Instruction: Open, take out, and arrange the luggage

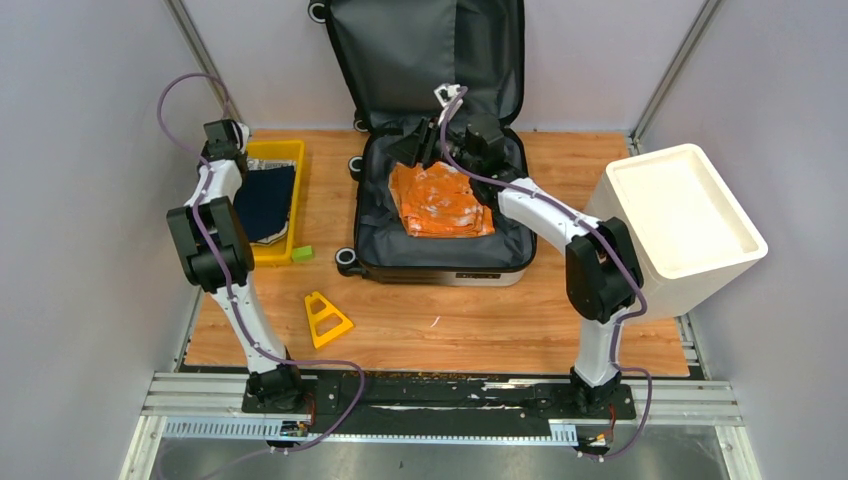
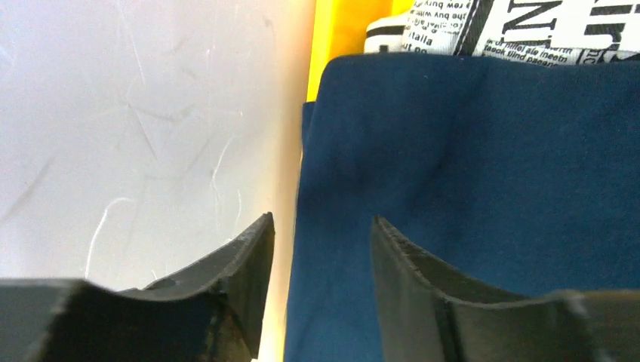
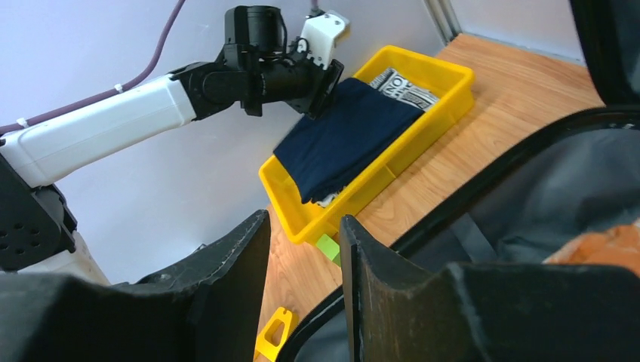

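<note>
The luggage (image 1: 420,50) lies open at the back of the table, its lid propped against the wall and the dark grey lining showing. A folded orange cloth (image 1: 440,205) rests in its base. My right gripper (image 1: 412,150) hovers over the base's far end, behind the cloth. Its jaws stand open with nothing between them (image 3: 303,217), and the luggage rim (image 3: 490,166) runs below. My left gripper (image 1: 232,140) is at the far left of the yellow tray (image 1: 280,150). It stands open (image 2: 321,219) just above a dark blue cloth (image 2: 468,166) lying in the tray.
A newsprint-patterned item (image 2: 528,26) lies under the blue cloth in the tray. A green block (image 1: 302,254) and a yellow triangular piece (image 1: 326,318) sit on the wood near the tray's front right corner. A tall white bin (image 1: 690,290) stands at the right, with walls close on both sides of the table.
</note>
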{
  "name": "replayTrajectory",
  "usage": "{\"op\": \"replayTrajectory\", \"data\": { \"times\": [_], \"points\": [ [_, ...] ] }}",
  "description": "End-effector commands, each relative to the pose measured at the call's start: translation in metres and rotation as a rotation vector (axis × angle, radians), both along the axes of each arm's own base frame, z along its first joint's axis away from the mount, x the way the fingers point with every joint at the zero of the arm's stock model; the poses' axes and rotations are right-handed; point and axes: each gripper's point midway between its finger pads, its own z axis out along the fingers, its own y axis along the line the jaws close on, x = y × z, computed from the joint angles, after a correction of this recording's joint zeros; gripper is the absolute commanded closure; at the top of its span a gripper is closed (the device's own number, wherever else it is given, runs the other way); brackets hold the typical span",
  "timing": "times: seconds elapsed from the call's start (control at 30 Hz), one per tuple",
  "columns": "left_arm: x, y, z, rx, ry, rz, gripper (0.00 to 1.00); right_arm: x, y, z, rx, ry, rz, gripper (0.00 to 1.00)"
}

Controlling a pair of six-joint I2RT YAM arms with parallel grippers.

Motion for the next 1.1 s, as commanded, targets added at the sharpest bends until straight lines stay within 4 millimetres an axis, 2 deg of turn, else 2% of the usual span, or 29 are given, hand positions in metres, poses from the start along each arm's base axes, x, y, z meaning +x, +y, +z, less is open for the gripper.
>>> {"op": "replayTrajectory", "data": {
  "times": [0.0,0.1,0.13,0.2,0.3,0.4,0.43,0.47,0.5,0.53,0.57,0.63,0.67,0.73,0.83,0.87,0.9,0.93,0.97,1.0,1.03,1.07],
  "points": [
    [0.008,0.009,0.024,0.028,-0.071,0.042,0.31,-0.010,-0.003,0.013,-0.006,-0.008,0.020,0.60],
    [0.005,-0.007,0.041,0.033,-0.090,0.014,0.20,-0.009,-0.009,0.010,-0.043,0.004,-0.011,0.59],
    [0.004,-0.010,0.045,0.032,-0.100,0.014,0.09,-0.009,-0.012,0.009,-0.050,0.006,-0.019,0.58],
    [0.001,-0.021,0.056,0.009,-0.122,0.007,0.01,-0.012,-0.017,0.007,-0.063,0.016,-0.029,0.57],
    [-0.007,-0.049,0.067,-0.076,-0.148,-0.033,0.00,-0.017,-0.023,0.001,-0.097,0.032,-0.040,0.54],
    [-0.009,-0.094,0.069,-0.264,-0.203,-0.113,0.00,-0.021,-0.030,-0.007,-0.149,0.062,-0.055,0.52],
    [-0.013,-0.104,0.074,-0.298,-0.217,-0.131,0.00,-0.021,-0.034,-0.010,-0.168,0.074,-0.069,0.50],
    [-0.014,-0.123,0.080,-0.373,-0.238,-0.168,0.00,-0.021,-0.039,-0.017,-0.198,0.102,-0.096,0.50],
    [-0.017,-0.131,0.080,-0.409,-0.242,-0.176,0.00,-0.020,-0.045,-0.020,-0.216,0.117,-0.121,0.49],
    [-0.020,-0.148,0.084,-0.496,-0.259,-0.181,0.00,-0.021,-0.051,-0.027,-0.242,0.145,-0.142,0.49],
    [-0.021,-0.156,0.088,-0.545,-0.271,-0.179,0.00,-0.020,-0.058,-0.033,-0.262,0.166,-0.164,0.49],
    [-0.025,-0.183,0.096,-0.761,-0.296,-0.085,0.00,-0.016,-0.074,-0.048,-0.309,0.207,-0.232,0.48],
    [-0.028,-0.205,0.096,-0.863,-0.255,-0.118,0.00,-0.014,-0.083,-0.056,-0.338,0.225,-0.266,0.45],
    [-0.034,-0.237,0.096,-0.961,-0.208,-0.176,0.00,-0.009,-0.104,-0.078,-0.406,0.257,-0.342,0.37],
    [-0.044,-0.262,0.101,-0.886,-0.200,-0.245,0.00,-0.004,-0.136,-0.106,-0.483,0.294,-0.415,0.28],
    [-0.045,-0.266,0.104,-0.884,-0.211,-0.259,0.00,-0.003,-0.147,-0.115,-0.510,0.305,-0.431,0.24],
    [-0.046,-0.279,0.116,-0.911,-0.239,-0.309,0.00,-0.003,-0.154,-0.121,-0.536,0.303,-0.430,0.21],
    [-0.050,-0.288,0.114,-0.945,-0.234,-0.320,0.00,-0.002,-0.163,-0.128,-0.566,0.304,-0.434,0.18],
    [-0.054,-0.306,0.122,-0.986,-0.235,-0.382,0.00,0.001,-0.173,-0.132,-0.593,0.297,-0.448,0.17],
    [-0.058,-0.321,0.122,-1.005,-0.216,-0.417,0.00,0.003,-0.184,-0.138,-0.621,0.310,-0.471,0.17],
    [-0.066,-0.344,0.125,-1.021,-0.183,-0.476,0.00,0.007,-0.195,-0.144,-0.640,0.328,-0.497,0.18],
    [-0.070,-0.354,0.125,-1.015,-0.163,-0.504,0.00,0.010,-0.202,-0.146,-0.643,0.346,-0.512,0.20]
  ]
}}
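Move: Beyond the navy cloth's middle, the left hand is at its far-left edge: the cloth lies about 10 cm right and 10 cm back of that hand, in the yellow tray. The orange cloth in the suitcase is some 58 cm right of the left hand, 8 cm back and roughly level; the green block, 26 cm right and 20 cm back. From the right hand the orange cloth lies about 9 cm right, 1 cm back and 22 cm down; the yellow tray, 41 cm left and 26 cm down. Opening the rest of the way at the navy cloth's edge, the left hand pulls clear, then sweeps about 30 cm right and some 8 cm up, easing back, across the tray towards the suitcase while it rolls to point down. The right hand starts slowly, then swings right and down some 15 cm each, towards the orange cloth, tipping its level fingers down, turning clockwise and opening wide. ##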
